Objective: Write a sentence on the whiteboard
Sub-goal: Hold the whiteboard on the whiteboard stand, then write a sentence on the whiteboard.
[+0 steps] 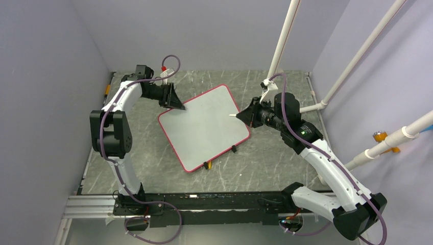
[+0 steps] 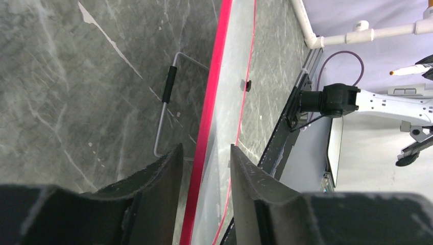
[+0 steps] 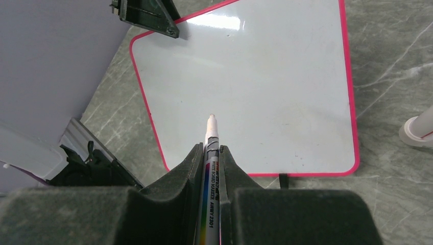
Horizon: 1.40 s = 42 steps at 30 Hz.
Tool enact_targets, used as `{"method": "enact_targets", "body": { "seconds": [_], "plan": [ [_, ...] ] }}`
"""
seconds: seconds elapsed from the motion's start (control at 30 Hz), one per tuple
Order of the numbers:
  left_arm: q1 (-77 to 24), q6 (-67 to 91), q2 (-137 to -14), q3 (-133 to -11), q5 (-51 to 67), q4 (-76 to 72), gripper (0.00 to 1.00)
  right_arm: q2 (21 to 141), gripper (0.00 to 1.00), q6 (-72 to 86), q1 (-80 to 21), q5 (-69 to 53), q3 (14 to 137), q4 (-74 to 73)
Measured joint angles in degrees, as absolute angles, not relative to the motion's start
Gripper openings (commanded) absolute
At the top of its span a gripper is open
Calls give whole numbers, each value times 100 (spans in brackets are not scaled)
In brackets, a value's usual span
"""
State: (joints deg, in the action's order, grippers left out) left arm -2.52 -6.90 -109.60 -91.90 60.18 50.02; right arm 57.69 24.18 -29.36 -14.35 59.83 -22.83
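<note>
The whiteboard (image 1: 204, 125) is propped on a stand, turned at an angle, above the grey marble table, white face up inside a thin red-pink frame. Its face is blank; the sentence is not in view. My left gripper (image 1: 176, 104) is at the board's far left corner. In the left wrist view its gripper (image 2: 204, 155) stands open astride the red edge of the whiteboard (image 2: 224, 102). My right gripper (image 3: 211, 148) is shut on a white marker (image 3: 212, 158). The marker's tip hovers over the whiteboard (image 3: 255, 76), close to the middle of the right edge of the board in the top view.
Two small black clips (image 1: 234, 149) sit on the board's near edge. The wire stand (image 2: 163, 112) shows behind the board. White pipes (image 1: 357, 56) rise at the back right. Purple walls close in on the left, back and right. A black rail (image 1: 204, 201) runs along the front.
</note>
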Motion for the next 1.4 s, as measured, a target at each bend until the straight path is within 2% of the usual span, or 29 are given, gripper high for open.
{"method": "enact_targets", "body": {
  "seconds": [0.23,0.4,0.97,1.4],
  "plan": [
    [-342,-810,-10960,-9183,6005,5050,0,5769,0,2368,-2936,-1551,5983,-2290],
    [-419,-722,-10825,-9100,6134,5072,0,5763,0,2327,-2936,-1686,5983,-2268],
    [-711,-613,-9784,-8429,5358,4611,0,5607,0,2088,-3308,-1992,5645,-1826],
    [-1658,-633,-8217,-7679,3861,3861,0,5561,0,1898,-3852,-1835,5404,-1422]
  ]
}}
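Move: The whiteboard's upper edge, near its left corner, already runs between the left hand's open fingers, about a centimetre below the hand point. The board's middle lies some 7 cm back, 9 cm right and 7 cm lower; the yellow cap on the table about 20 cm back, 11 cm right, 15 cm down; the marker about 5 cm back, 18 cm right, 8 cm up. From the right hand, still holding that marker, the board's middle is level ahead, roughly 14 cm left and 18 cm below. The whiteboard's upper edge is pinched as the left fingers close, then drawn about 6 cm back towards the base, 5 cm up and 4 cm right, the wrist rolling some 25 degrees to bring the board's face steeper. Meanwhile the right hand keeps the marker and swings back and left, about 4 cm each way, over the board towards its middle, turning counter-clockwise. ##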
